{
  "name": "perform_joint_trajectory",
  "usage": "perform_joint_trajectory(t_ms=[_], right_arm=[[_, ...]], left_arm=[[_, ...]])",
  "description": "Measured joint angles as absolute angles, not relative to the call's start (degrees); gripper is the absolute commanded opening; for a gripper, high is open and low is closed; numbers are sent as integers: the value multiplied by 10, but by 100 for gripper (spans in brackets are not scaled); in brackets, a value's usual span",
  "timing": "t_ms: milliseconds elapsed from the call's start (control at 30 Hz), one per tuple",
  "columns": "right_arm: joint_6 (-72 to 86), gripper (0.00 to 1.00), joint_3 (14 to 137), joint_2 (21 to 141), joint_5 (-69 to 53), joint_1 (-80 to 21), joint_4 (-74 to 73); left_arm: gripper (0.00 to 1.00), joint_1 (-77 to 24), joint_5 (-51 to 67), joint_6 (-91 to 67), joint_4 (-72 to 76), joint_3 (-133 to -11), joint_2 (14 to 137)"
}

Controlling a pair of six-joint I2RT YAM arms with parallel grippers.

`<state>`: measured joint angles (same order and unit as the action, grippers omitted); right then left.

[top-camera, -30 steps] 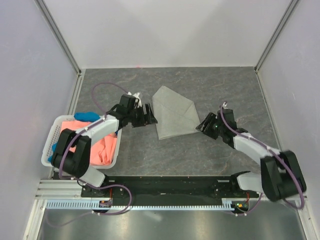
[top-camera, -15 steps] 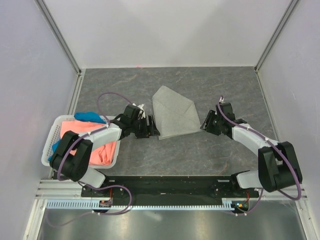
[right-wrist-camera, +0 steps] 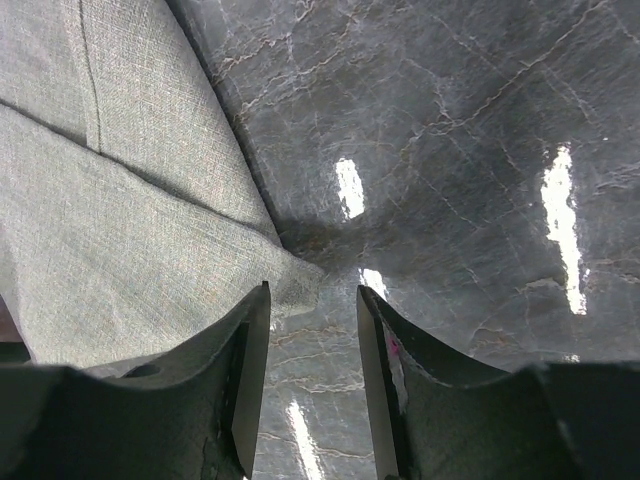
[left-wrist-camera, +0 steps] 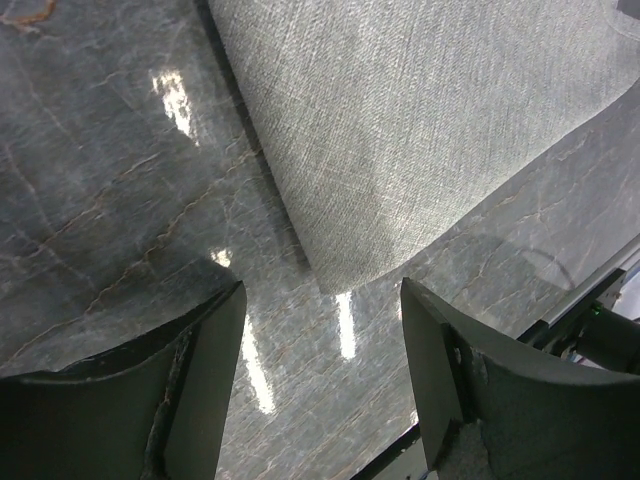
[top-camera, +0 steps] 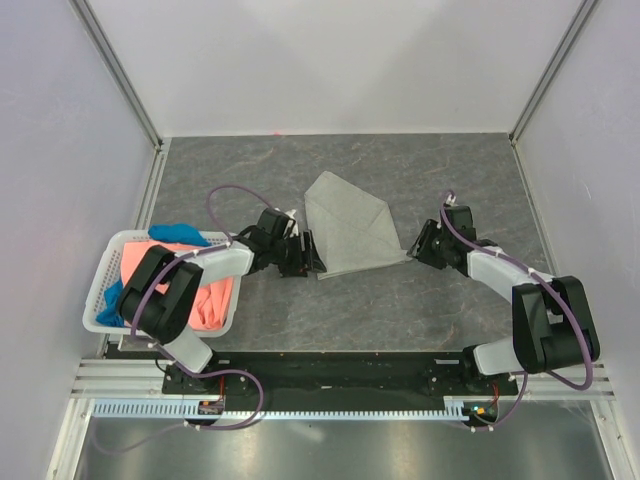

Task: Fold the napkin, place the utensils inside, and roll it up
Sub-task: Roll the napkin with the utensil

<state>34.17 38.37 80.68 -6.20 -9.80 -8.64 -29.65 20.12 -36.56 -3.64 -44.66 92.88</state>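
The light grey napkin [top-camera: 345, 225] lies flat on the dark marbled table as a folded, pointed shape. My left gripper [top-camera: 312, 262] sits low at its near-left corner. In the left wrist view the cloth's rounded corner [left-wrist-camera: 400, 130] ends just ahead of the open left gripper [left-wrist-camera: 322, 300], with bare table between the fingers. My right gripper [top-camera: 418, 250] is at the napkin's right corner. There the napkin [right-wrist-camera: 120, 220] shows a layered fold, and its tip reaches the mouth of the open right gripper [right-wrist-camera: 313, 300]. The utensils are out of view.
A white basket [top-camera: 100, 290] at the left edge holds a coral-orange cloth [top-camera: 205, 295] and a blue cloth [top-camera: 175, 233]. Pale enclosure walls stand on three sides. The black base rail [top-camera: 330, 370] runs along the near edge.
The left gripper has moved slightly inward to the napkin's near-left corner, the right slightly outward at its right corner. Both pairs of jaws have narrowed somewhat.
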Motion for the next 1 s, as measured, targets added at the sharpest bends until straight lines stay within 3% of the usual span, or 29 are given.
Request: perform_joint_trajectory(t_ms=[200, 600, 733, 1000], right_arm=[[343, 44, 378, 831, -86, -95, -55], [364, 20, 359, 860, -135, -95, 7], [372, 18, 352, 867, -149, -95, 25], [373, 22, 352, 867, -156, -101, 37]], left_arm=[[69, -296, 204, -367, -26, -458, 944], [50, -296, 215, -368, 0, -471, 975], [40, -296, 215, -369, 3, -471, 979], [35, -296, 209, -369, 4, -465, 979]])
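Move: The napkin's left end lies about 1 cm ahead, 1 cm right and 2 cm below the left hand, between its open fingers. Its far corner is some 20 cm ahead of that hand and 1 cm to the right. From the right hand, the napkin's right end is about 3 cm left, level fore-and-aft and 3 cm below; the fold's far-right corner is roughly 12 cm ahead and 8 cm left. The basket sits some 33 cm left of the left hand and 4 cm back. Right hand slides 3 cm left and lower, pinching the napkin's right end; left eases forward-right, closing about the left end. ##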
